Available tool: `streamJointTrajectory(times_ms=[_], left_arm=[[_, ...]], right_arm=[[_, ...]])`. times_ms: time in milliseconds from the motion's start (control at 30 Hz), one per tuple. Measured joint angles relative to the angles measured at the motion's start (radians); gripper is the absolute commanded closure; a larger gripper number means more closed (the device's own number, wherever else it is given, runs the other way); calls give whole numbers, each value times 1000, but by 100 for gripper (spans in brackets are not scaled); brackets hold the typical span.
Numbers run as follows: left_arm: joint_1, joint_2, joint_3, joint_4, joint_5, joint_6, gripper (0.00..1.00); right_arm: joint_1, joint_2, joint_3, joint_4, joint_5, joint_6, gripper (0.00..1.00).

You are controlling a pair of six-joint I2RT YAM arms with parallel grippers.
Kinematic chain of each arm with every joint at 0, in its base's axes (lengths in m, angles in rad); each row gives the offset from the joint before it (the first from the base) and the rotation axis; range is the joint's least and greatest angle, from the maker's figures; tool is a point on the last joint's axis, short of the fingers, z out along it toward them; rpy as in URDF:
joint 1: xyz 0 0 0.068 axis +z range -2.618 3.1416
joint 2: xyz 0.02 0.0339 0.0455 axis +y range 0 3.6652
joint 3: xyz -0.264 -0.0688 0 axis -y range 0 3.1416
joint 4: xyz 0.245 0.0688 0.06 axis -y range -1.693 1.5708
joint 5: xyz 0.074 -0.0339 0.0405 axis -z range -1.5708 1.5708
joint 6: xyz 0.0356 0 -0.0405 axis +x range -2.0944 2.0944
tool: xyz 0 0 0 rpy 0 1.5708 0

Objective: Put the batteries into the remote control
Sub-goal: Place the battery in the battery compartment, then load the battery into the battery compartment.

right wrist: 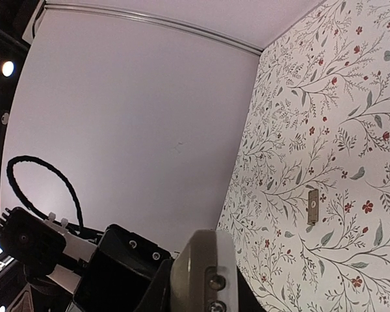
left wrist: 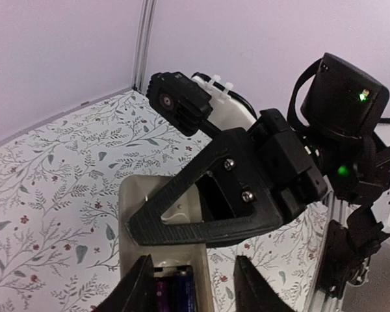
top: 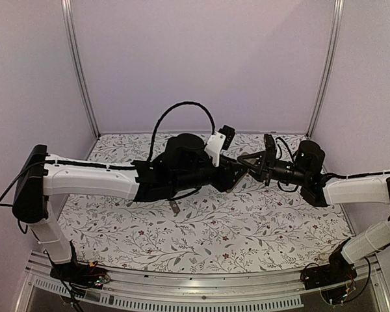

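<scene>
The remote control (left wrist: 159, 195) shows its tan-grey back in the left wrist view, held up above the table. Its compartment is open, with two dark batteries (left wrist: 172, 286) lying side by side in it. My right gripper (right wrist: 205, 286) is shut on one end of the remote (right wrist: 201, 260); one of its black fingers (left wrist: 201, 221) crosses the remote's back. My left gripper (left wrist: 192, 286) is open, its jaws astride the battery end, with a gap showing between the right jaw and the remote. In the top view both grippers (top: 244, 166) meet at mid-table and hide the remote.
A small flat grey cover piece (top: 173, 207) lies on the flowered tablecloth in front of the left arm; it also shows in the right wrist view (right wrist: 312, 207). Pale walls with metal corner posts (top: 81, 71) enclose the table on three sides.
</scene>
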Motion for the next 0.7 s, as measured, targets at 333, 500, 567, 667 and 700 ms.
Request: streamJointTrajectory(times_ms=[333, 500, 567, 667, 700], left_arm=[[23, -129, -14, -103, -63, -43, 0], [66, -219, -127, -87, -55, -208, 0], [86, -229, -177, -76, -42, -295, 0], [97, -229, -241, -44, -21, -412, 0], [97, -229, -260, -30, -10, -455, 0]], right_arm=[[-7, 3, -4, -17, -11, -52, 100], [-9, 3, -3, -27, 6, -76, 100], [-11, 3, 0, -31, 24, -86, 100], [-11, 2, 13, -37, 53, -99, 100], [-11, 0, 18, -37, 62, -104, 100]])
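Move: The battery compartment, with two batteries already lying in it, is right at my left fingertips, about 1 cm further right and 1 cm lower. My right fingers hold the remote's far end, some 4 cm ahead and 4 cm right of my left hand. From my right hand the compartment is about 4 cm back, 3 cm left and 2 cm below. The loose battery cover lies on the table roughly 21 cm left of my left hand, 5 cm farther out and 26 cm down. I spread my partly open left fingers wide and back them off the battery compartment, about 8 cm to my left, rising some 4 cm and then dipping to slightly below the starting height. On the way I roll that hand about 25 degrees counter-clockwise, seen from behind the hand. My right hand keeps its grip on the remote and eases it barely 1.5 cm forward. ##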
